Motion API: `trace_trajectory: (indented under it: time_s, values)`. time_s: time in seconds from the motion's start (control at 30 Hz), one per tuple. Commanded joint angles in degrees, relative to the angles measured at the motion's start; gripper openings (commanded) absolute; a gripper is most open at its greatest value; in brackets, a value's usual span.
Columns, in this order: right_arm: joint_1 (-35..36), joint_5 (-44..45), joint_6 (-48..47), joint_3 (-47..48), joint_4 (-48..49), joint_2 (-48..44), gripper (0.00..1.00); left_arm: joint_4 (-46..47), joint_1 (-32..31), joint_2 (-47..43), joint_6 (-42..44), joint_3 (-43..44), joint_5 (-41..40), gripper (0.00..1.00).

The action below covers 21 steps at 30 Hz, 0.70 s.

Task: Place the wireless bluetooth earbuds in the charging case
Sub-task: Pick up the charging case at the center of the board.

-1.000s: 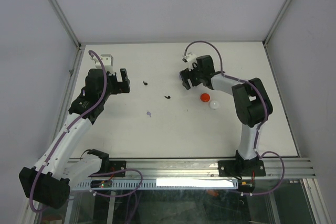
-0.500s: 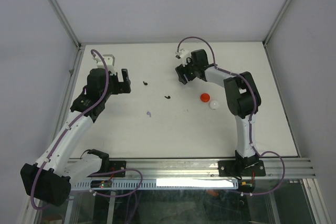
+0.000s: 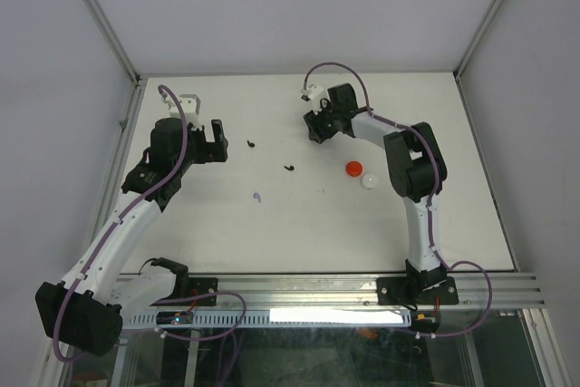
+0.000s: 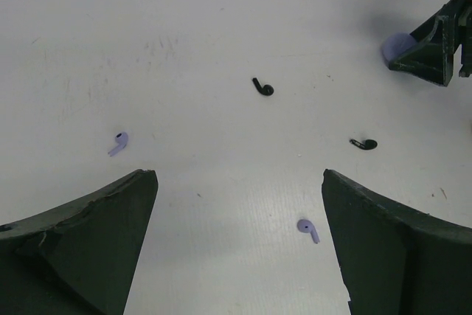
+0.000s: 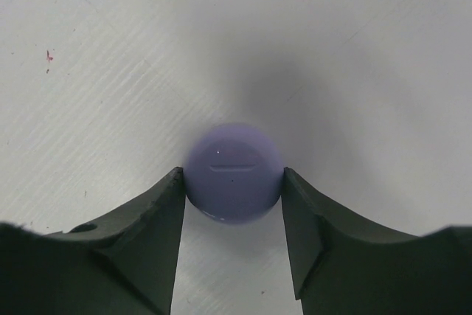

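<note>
A round lilac charging case (image 5: 233, 160) lies on the white table, and my right gripper (image 5: 233, 176) has closed on it, a finger touching each side. From the left wrist view the same case (image 4: 398, 45) peeks out beside the right gripper (image 4: 435, 46). Two lilac earbuds (image 4: 118, 142) (image 4: 307, 228) and two black earbuds (image 4: 262, 88) (image 4: 364, 144) lie loose on the table. My left gripper (image 4: 240, 176) hovers wide open over them, holding nothing. Overhead, the left gripper (image 3: 216, 140) is at the far left and the right gripper (image 3: 314, 126) at the far centre.
A red round case (image 3: 354, 169) and a white round case (image 3: 370, 180) sit together right of centre. Black earbuds (image 3: 250, 143) (image 3: 289, 168) and a lilac earbud (image 3: 257, 197) lie between the arms. Grey walls enclose the table (image 3: 272, 233).
My right gripper has moved left and toward the back of the table, and its jaws have narrowed onto the lilac case. The left arm has barely shifted.
</note>
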Motion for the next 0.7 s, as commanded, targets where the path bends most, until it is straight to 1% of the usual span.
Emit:
trace_trajectory:
  time_s: [0.0, 0.13, 0.23, 0.4, 0.53, 0.67]
  values:
    - [1.2, -0.3, 0.7, -4.1, 1.5, -5.7, 0.42, 3.0, 0.7, -0.2, 0.2, 0.0, 2.8, 0.99]
    - [3.4, 1.2, 5.0, -12.0, 8.5, -12.6, 0.35, 3.3, 0.7, 0.5, -2.5, 0.7, 7.6, 0.99]
    - [6.3, 4.4, 7.8, -18.9, 14.2, -18.5, 0.35, 3.6, 0.7, 1.6, -5.8, 1.9, 13.0, 0.99]
    - [10.7, 7.8, 12.5, -28.9, 22.3, -27.3, 0.35, 4.3, 0.7, 1.7, -10.1, 2.8, 18.1, 0.98]
    - [14.2, 11.0, 14.2, -34.2, 27.1, -33.9, 0.33, 7.0, 0.7, 1.6, -15.0, 1.7, 23.6, 0.98]
    - [17.5, 11.5, 15.7, -39.1, 32.1, -39.8, 0.33, 11.4, 0.7, 2.1, -19.3, -0.5, 28.5, 0.96]
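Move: The right hand already has the purple case between its pads at the table, so the case lies at its hand point. From that hand, one black earbud is about 14 cm back and 9 cm left, and another some 5 cm back and 23 cm left; the finished red case is roughly 14 cm back and 12 cm right. From the left hand, the purple case is about 17 cm ahead, 29 cm right and 19 cm below. Keeping its pinch on the purple case, the right hand draws back about 14 cm towards the middle of the board, low at first and then climbing some 9 cm while it drifts left, ending near and above the closer black earbud with its fingers tipped up a little. The empty left hand, still wide open, swings about 7 cm to the right towards the case, rolling its left side down some 20 degrees and turning slightly clockwise. ##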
